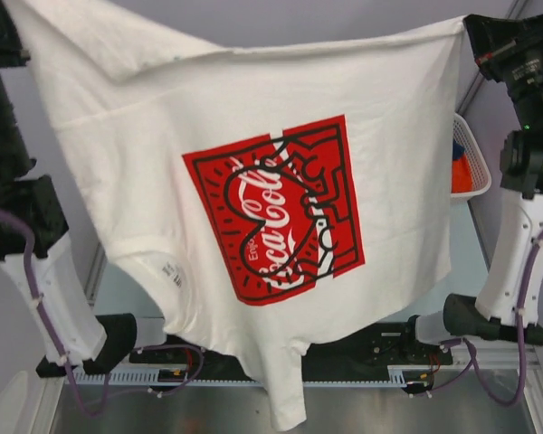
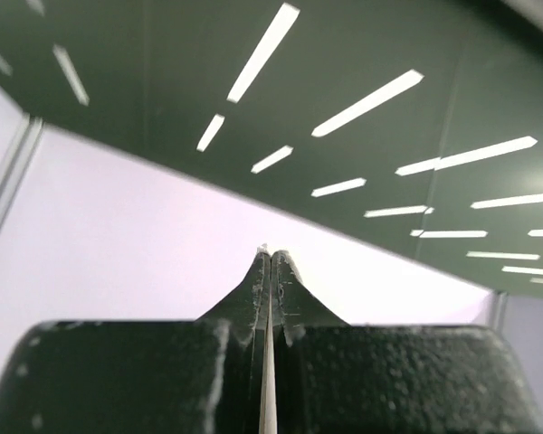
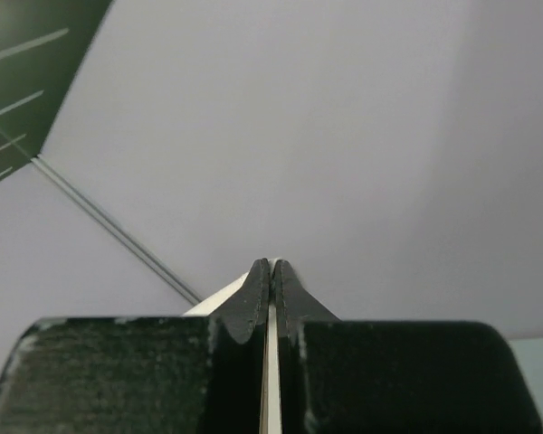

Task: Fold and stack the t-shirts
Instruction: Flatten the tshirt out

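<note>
A white t-shirt (image 1: 145,136) with a large red-and-white print (image 1: 276,208) hangs spread out in the air, close to the top camera. Its collar points to the lower left and a sleeve dangles at the bottom. My left gripper (image 1: 9,16) is shut on its upper left corner and my right gripper (image 1: 469,29) on its upper right corner. In the left wrist view the gripper (image 2: 270,251) pinches a thin white strip of the t-shirt (image 2: 268,380). In the right wrist view the gripper (image 3: 271,264) is likewise shut on the white cloth (image 3: 272,380).
A white lattice basket (image 1: 475,149) stands at the right, partly behind the hanging shirt, with orange cloth (image 1: 460,178) and dark blue cloth (image 1: 459,147) inside. The arms' bases (image 1: 362,348) and cables run along the near table edge. The shirt hides most of the table.
</note>
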Controlling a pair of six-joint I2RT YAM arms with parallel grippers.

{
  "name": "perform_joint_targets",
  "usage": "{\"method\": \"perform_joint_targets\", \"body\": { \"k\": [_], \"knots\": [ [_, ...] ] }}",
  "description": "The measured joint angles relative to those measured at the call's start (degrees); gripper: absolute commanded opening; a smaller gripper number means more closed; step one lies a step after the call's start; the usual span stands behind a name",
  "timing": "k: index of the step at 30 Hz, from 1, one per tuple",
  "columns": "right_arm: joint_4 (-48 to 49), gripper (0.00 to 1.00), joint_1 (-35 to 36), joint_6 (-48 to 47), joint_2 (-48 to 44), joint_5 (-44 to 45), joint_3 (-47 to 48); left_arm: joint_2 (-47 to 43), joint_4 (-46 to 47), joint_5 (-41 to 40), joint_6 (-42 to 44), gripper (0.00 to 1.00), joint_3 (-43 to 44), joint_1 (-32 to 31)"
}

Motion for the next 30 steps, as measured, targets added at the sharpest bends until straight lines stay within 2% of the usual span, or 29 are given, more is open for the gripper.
{"method": "perform_joint_targets", "body": {
  "k": [5, 10, 12, 15, 21, 24, 27, 30],
  "knots": [
    [3.85, 0.0, 2.84, 0.55, 12.79, 0.81, 1.86, 11.3, 4.13, 0.07, -0.46, 0.0, 1.11, 0.0],
    [5.03, 0.0, 5.25, 1.25, 29.53, 1.51, 13.57, 28.24, 6.54, -0.11, -1.55, 0.0, 11.76, 0.13],
    [5.07, 0.0, 5.35, 2.25, 35.74, 1.66, 20.39, 32.3, 8.15, -0.26, -2.97, 0.0, 12.5, 0.72],
    [6.29, 0.0, 5.01, 3.82, 39.32, 1.73, 23.58, 35.04, 9.4, -0.39, -4.94, 0.0, 12.48, 2.14],
    [8.92, 0.0, 2.78, 5.64, 36.98, 1.14, 21.38, 34.69, 14.4, 0.17, -8.26, 0.0, 12.63, 5.07],
    [10.03, 0.0, 1.6, 5.66, 33.42, 0.09, 17.2, 32.41, 15.76, 1.79, -8.94, 0.0, 11.21, 5.33],
    [12.17, 0.0, 1.01, 5.66, 28.33, -1.14, 7.98, 25.11, 17.22, 4.07, -8.98, 0.0, 0.63, 5.42],
    [13.29, 0.0, 0.98, 5.09, 23.8, -2.25, -3.28, 12.81, 19.06, 5.16, -8.63, 0.0, -19.43, 5.49]
  ]
}}
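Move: From the left hand, the middle of the bare table that the t-shirt is being brought to lies some 16 cm ahead, 28 cm right and 78 cm down; the red print is about 2 cm back, 28 cm right and 42 cm down. From the right hand, that table middle is roughly level ahead, 27 cm left and 64 cm down, the print 15 cm back, 25 cm left and 30 cm down, and the laundry basket 18 cm ahead, 15 cm right and 57 cm down. Swinging forward and somewhat down together, both hands fling the t-shirt out over the table, each still pinching its upper corner: the left goes about 28 cm, the right about 23 cm. They then ease back a few centimetres with a slight lift before dropping towards the table at the end, the fingers tipping down some 15 degrees. ##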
